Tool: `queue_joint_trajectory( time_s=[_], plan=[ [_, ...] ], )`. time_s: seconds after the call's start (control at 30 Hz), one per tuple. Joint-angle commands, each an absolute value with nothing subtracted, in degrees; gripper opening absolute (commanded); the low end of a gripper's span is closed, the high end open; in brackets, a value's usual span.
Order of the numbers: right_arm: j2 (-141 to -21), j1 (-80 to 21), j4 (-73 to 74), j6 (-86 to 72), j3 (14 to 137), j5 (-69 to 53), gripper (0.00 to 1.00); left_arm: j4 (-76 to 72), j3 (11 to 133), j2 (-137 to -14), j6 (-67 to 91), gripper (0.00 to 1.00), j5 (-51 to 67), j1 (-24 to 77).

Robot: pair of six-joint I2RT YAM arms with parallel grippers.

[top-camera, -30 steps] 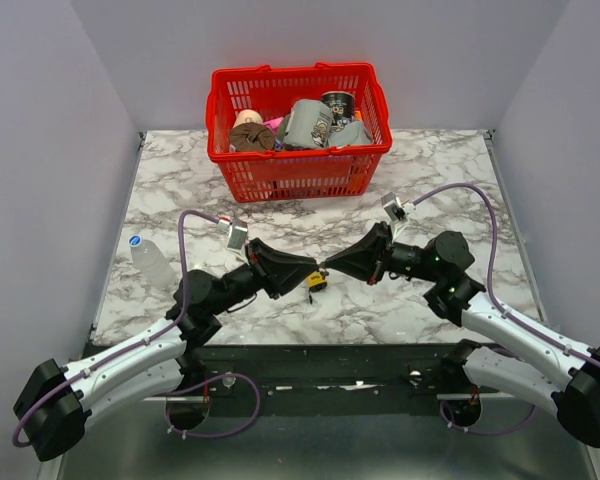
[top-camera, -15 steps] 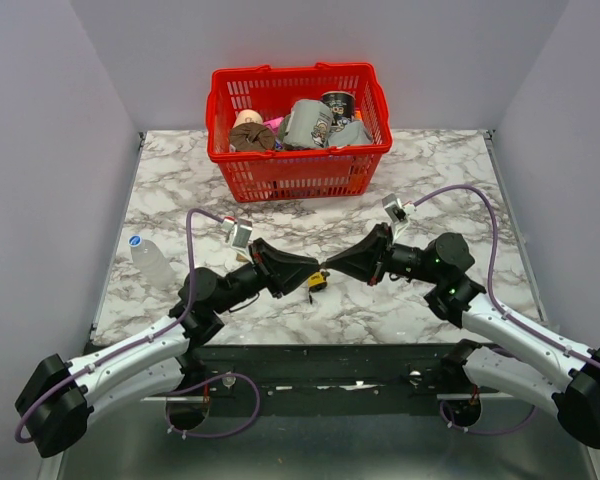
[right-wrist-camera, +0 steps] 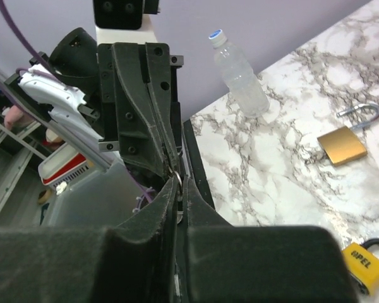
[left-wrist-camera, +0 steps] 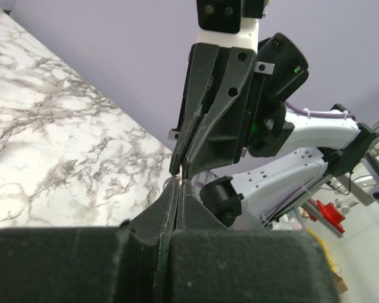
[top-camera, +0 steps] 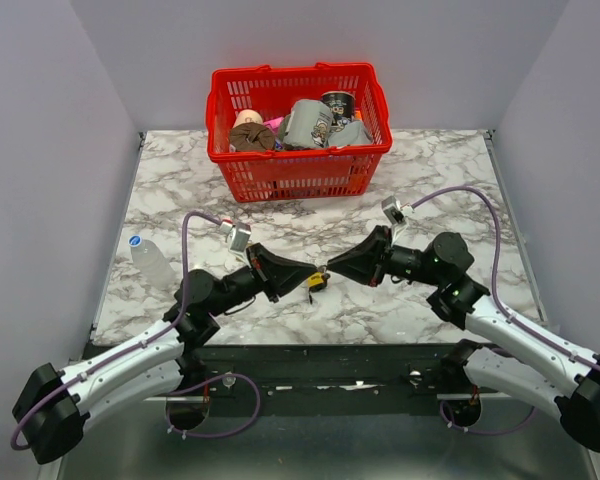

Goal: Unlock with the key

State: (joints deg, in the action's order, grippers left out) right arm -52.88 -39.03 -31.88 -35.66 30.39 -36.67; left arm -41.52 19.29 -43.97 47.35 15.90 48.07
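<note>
Above the marble table, my two grippers meet tip to tip. The left gripper (top-camera: 316, 269) (left-wrist-camera: 179, 185) is shut, its fingertips pinching the slim grey key (top-camera: 321, 267) (right-wrist-camera: 179, 181) by its ring end. The right gripper (top-camera: 326, 267) (right-wrist-camera: 180, 187) faces it with its fingers a narrow gap apart. The key's metal still lies in that gap. The small yellow-and-black padlock (top-camera: 317, 282) (right-wrist-camera: 366, 265) lies on the table just below the meeting point, with neither gripper touching it. Most of the key is hidden by the fingers.
A larger brass padlock (right-wrist-camera: 343, 144) lies on the marble, hidden under the left arm in the top view. A clear bottle (top-camera: 150, 262) stands near the table's left edge. A red basket (top-camera: 298, 172) full of items stands at the back centre.
The left gripper's fingers have closed onto the key at the meeting point. The right gripper's fingers have parted slightly. Both arms have barely shifted.
</note>
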Motion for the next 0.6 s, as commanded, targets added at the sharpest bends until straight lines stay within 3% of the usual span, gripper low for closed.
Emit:
queue_joint_trajectory(
  time_s=[0.0, 0.13, 0.23, 0.37, 0.57],
  plan=[
    [-49.58, -38.67, -17.7, -27.18, 35.32, -34.8, 0.24, -30.97, 21.61, -38.51, 40.8, 0.0, 20.47, 46.85],
    [-48.16, -38.67, -2.93, -17.08, 42.09, -36.73, 0.46, -13.94, 25.74, -35.25, 35.16, 0.0, 29.14, 45.27],
    [-50.43, -38.67, 6.13, -13.55, 47.19, -43.31, 0.53, -7.85, 29.26, -36.73, 32.96, 0.0, 36.89, 43.69],
    [-55.27, -39.02, 14.3, -10.38, 50.62, -53.68, 0.55, -2.21, 33.73, -40.6, 29.54, 0.0, 47.09, 43.33],
    [-58.97, -43.23, 18.1, -8.09, 52.64, -53.17, 0.55, 6.85, 38.4, -45.87, 22.16, 0.0, 51.41, 43.24]
  ],
)
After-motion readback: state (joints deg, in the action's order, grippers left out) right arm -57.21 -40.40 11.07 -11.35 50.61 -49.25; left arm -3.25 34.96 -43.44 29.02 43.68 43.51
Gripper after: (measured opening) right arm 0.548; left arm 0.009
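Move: The key is pinched between both hands' fingertips. From the left hand the yellow padlock lies about 4 cm ahead, 1 cm to the right and 13 cm below; from the right hand it is also 4 cm ahead, about 2 cm to the left and 13 cm down. The gold padlock lies on the table some 14 cm left and 5 cm farther out than the yellow padlock. Right fingers open off the key, backing 4 cm; the left, still pinching the key, backs 5 cm. ##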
